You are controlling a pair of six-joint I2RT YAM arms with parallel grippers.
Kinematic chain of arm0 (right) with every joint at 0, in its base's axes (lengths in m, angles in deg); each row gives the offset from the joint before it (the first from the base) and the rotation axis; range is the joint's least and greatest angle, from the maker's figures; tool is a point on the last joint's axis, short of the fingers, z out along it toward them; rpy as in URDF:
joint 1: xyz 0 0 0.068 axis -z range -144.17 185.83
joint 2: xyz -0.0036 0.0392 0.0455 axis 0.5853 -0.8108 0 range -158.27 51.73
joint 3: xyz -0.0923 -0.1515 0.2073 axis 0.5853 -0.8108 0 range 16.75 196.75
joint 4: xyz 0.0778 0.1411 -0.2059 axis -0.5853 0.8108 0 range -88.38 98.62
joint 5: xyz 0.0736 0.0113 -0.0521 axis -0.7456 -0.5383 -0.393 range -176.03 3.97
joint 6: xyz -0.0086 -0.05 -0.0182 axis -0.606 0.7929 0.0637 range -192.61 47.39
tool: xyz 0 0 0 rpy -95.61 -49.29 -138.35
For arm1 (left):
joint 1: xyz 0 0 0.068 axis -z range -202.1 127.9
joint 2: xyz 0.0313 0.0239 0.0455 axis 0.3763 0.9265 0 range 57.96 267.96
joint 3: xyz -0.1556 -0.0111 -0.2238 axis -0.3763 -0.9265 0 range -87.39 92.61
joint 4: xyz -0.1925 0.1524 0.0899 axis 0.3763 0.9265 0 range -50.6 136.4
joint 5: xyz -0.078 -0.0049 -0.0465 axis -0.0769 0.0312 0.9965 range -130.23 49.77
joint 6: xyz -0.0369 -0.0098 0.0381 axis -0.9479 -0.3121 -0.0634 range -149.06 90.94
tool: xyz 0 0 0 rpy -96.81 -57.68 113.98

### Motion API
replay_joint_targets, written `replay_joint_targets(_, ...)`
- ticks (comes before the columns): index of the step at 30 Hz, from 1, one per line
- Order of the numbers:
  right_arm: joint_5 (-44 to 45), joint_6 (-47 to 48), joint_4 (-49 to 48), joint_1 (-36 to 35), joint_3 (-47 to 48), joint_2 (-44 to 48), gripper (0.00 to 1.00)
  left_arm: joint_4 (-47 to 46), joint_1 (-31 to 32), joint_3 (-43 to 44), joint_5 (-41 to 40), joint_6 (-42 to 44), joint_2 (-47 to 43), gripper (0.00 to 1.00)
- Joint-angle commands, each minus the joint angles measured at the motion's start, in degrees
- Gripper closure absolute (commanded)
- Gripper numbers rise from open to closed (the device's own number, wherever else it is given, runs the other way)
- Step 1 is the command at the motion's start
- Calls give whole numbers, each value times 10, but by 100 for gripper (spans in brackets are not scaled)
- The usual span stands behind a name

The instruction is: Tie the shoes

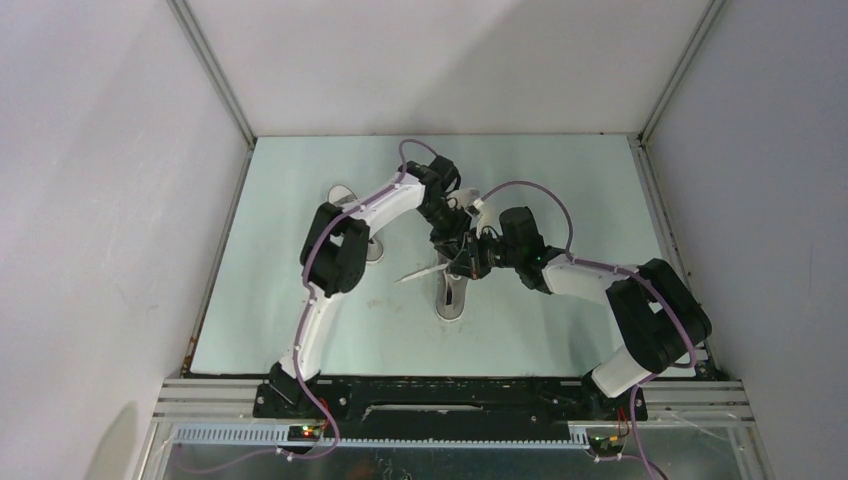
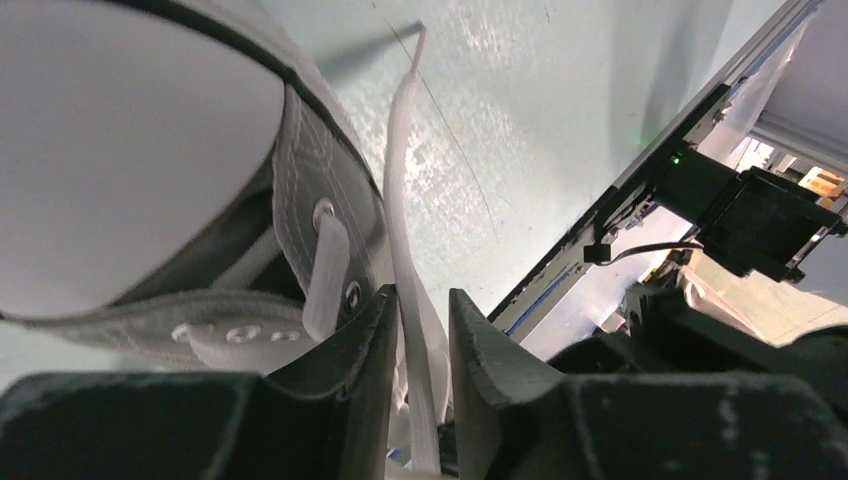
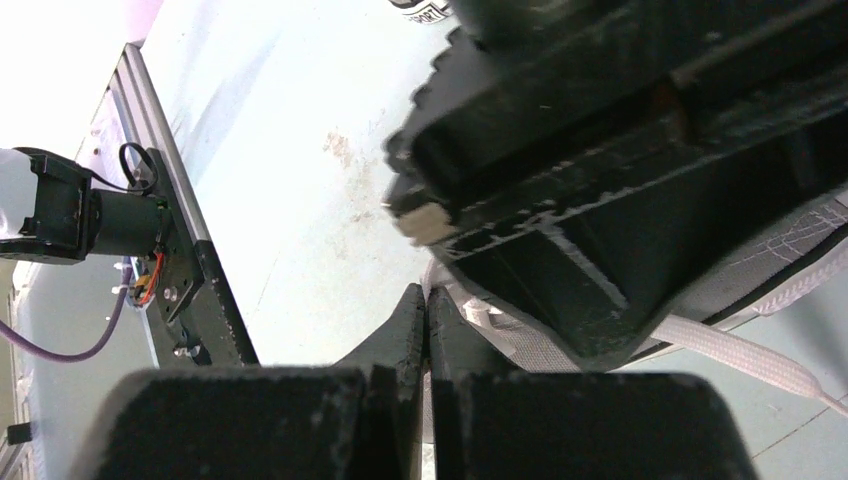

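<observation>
One grey shoe lies mid-table with both grippers over its laced top. My left gripper stands open, its jaws straddling a white lace without pinching it, next to the grey canvas and eyelets. My right gripper is shut, a thin strip of white lace showing between its fingers. The left gripper's black body fills the right wrist view above the shoe's canvas. One lace end trails left on the mat. The second shoe lies partly hidden under the left arm.
The pale green mat is ringed by white enclosure walls and aluminium posts. A black and metal rail with the arm bases runs along the near edge. That rail also shows in the wrist views.
</observation>
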Motion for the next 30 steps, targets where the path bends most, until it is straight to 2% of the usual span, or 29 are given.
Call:
replay_joint_targets(1, 8, 13, -9, -4, 19, 19, 100, 42, 3, 59, 18, 22, 37, 72)
replay_joint_targets(5, 9, 13, -7, -4, 19, 19, 100, 37, 4, 65, 40, 27, 42, 82)
replay_joint_targets(10, 10, 15, -6, -3, 19, 23, 100, 31, 4, 81, 52, 19, 58, 72)
replay_joint_targets(16, 4, 13, -9, -5, 19, 20, 100, 39, 5, 104, 61, 22, 79, 71)
replay_joint_targets(18, 4, 13, -10, -5, 19, 20, 100, 41, 5, 105, 60, 23, 82, 74)
replay_joint_targets(21, 5, 14, -10, -5, 19, 21, 100, 37, 5, 106, 54, 18, 84, 84)
replay_joint_targets(23, 5, 13, -9, -5, 19, 20, 100, 33, 4, 112, 53, 11, 86, 86)
replay_joint_targets(26, 8, 15, -1, -5, 19, 25, 100, 26, 1, 132, 34, -3, 85, 100)
replay_joint_targets(30, 14, 15, 1, -1, 13, 35, 100, -50, -19, 73, 30, -43, 31, 100)
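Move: Just below the left hand's half-open fingers, about 1 cm ahead, 2 cm to the right and 2 cm lower, runs the lace end that leaves the right gripper towards the front right. The middle of the shoe lies some 6 cm back, 2 cm left and 5 cm below the left hand; the other lace tail is about 5 cm back, 10 cm left and 4 cm lower. From the right hand, the lace end is roughly 4 cm ahead, straight across and 3 cm lower. Settling onto the lace end over the front of the shoe, the left hand eases about 2 cm to the right and 2 cm down, its fingers narrowing, reopening a little, then shutting fully to pinch the lace. It finishes with about 1 cm forward, hardly turning. The right hand stays in place beside it, shut, and keeps hold of the laces. ##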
